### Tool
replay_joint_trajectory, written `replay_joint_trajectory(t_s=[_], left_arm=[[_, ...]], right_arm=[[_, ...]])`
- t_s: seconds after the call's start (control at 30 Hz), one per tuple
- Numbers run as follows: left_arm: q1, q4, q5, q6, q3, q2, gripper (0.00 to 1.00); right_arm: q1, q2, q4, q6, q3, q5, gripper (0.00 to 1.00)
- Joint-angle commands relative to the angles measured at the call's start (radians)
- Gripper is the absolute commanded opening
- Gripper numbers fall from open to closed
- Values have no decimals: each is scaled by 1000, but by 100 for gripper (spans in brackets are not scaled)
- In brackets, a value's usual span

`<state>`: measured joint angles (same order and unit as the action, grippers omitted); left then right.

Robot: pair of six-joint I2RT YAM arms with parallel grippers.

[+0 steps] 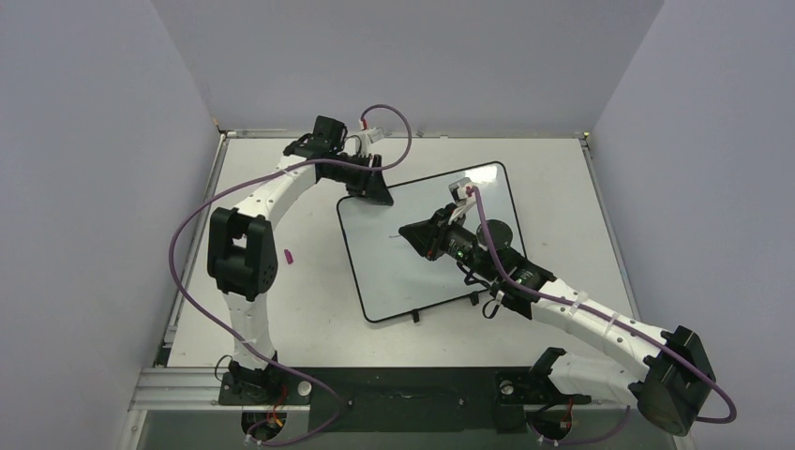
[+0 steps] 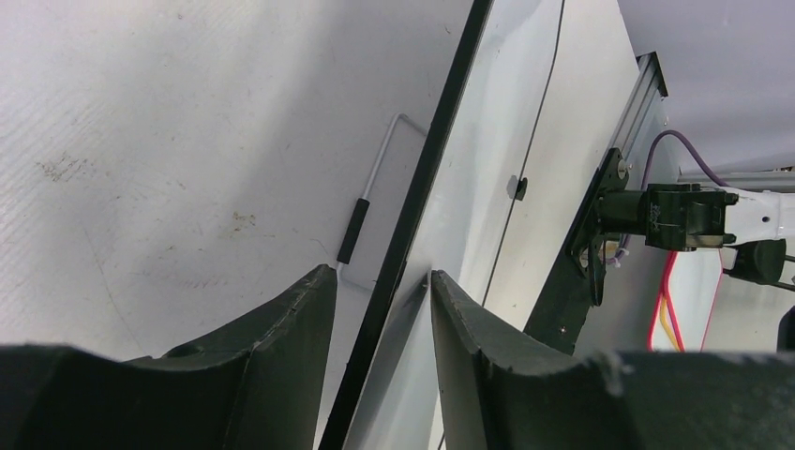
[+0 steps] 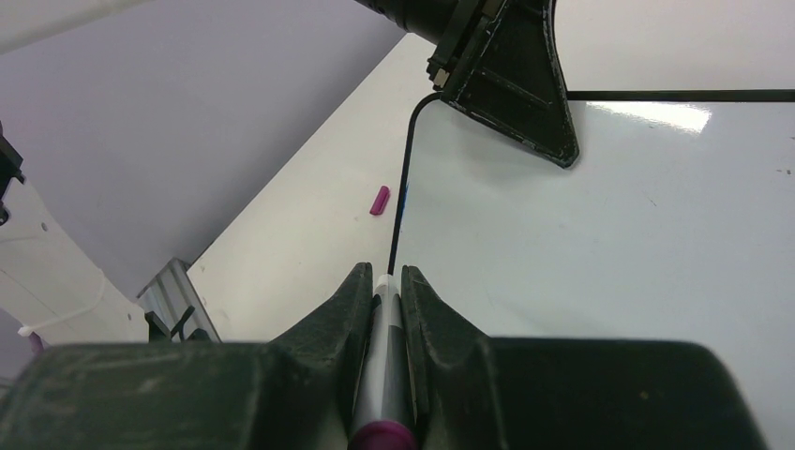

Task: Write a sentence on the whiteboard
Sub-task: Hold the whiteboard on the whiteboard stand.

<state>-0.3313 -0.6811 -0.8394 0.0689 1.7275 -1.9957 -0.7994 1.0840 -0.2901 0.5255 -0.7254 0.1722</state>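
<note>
The whiteboard (image 1: 403,272) lies tilted on the table, glossy white with a thin black frame. My left gripper (image 1: 375,187) is at its far left corner. In the left wrist view that gripper (image 2: 382,274) is open and straddles the board's black edge (image 2: 412,216), one finger on each side. My right gripper (image 1: 405,231) hovers over the board's left part and is shut on a marker pen (image 3: 382,375) with a white-grey barrel and magenta end. The pen tip points toward the board's left edge (image 3: 401,206). A tiny faint mark (image 1: 392,236) lies beside the pen; the sentence does not show.
A small pink cap (image 1: 288,255) lies on the table left of the board, also in the right wrist view as the pink cap (image 3: 379,200). Two black tabs (image 1: 415,316) stick out from the board's near edge. Grey walls close in left, right and behind.
</note>
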Motion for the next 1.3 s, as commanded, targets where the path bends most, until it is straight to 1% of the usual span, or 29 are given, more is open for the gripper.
replay_joint_trajectory(t_s=[0.0,0.3,0.33,0.4,0.43,0.5,0.6,0.67,0.73,0.77,0.97,1.1,1.27], left_arm=[[-2,-12,-13,-19,83,12,39],[-4,-37,-7,-29,109,0,39],[-4,-40,-6,-32,111,-2,38],[-6,-52,-5,-38,118,-5,34],[-7,-57,-10,-40,116,-7,29],[-11,-69,-17,-47,117,-11,26],[-16,-72,-14,-49,112,-10,24],[-18,-69,-14,-45,106,-6,20],[-22,-68,-13,-41,106,-1,9],[-23,-68,-13,-39,107,4,1],[-42,-59,-4,-50,100,40,0],[-46,-33,-7,-63,69,68,0],[-51,43,-21,-116,-3,126,0]], right_arm=[[-5,-21,-42,-6,-22,15,0],[-5,-20,-39,-2,-20,23,0],[-5,-20,-39,-2,-20,23,0],[-5,-21,-39,-2,-19,23,0],[-5,-21,-39,-2,-19,23,0],[-6,-20,-37,-3,-19,21,0],[-6,-18,-41,-2,-19,23,0],[-6,-17,-47,-2,-18,25,0],[-6,-15,-62,-3,-14,27,0],[-5,-12,-69,-4,-11,26,0],[-12,57,-139,-5,-25,13,0],[-29,105,-175,-9,-47,-10,0],[-43,113,-240,-17,-16,-102,0]])
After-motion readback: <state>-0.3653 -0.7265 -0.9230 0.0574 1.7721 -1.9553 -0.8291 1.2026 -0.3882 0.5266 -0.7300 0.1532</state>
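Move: The left hand has its half-open fingers around the whiteboard's far edge, right at the hand point; the board's middle lies about 10 cm to its right, 6 cm back and 7 cm lower. The board's far-left corner is some 9 cm to its left, 1 cm back, and the stand's wire leg about 16 cm to its right, 1 cm ahead and well below. From the marker-holding right hand, the gripped edge is about 12 cm ahead, 2 cm left and 9 cm lower. The left hand first lifts a centimetre or two with its fingers straddling the whiteboard's far edge, then shuts them until they pinch it and, as they close, draws it back and to the right by about 2 cm each, ending about 4 cm higher with only a slight clockwise turn of the wrist. The right hand keeps the marker gripped and waits over the board, then late on eases about 2 cm left and 2 cm down, with a little forward, no touch of marker on board being visible. ##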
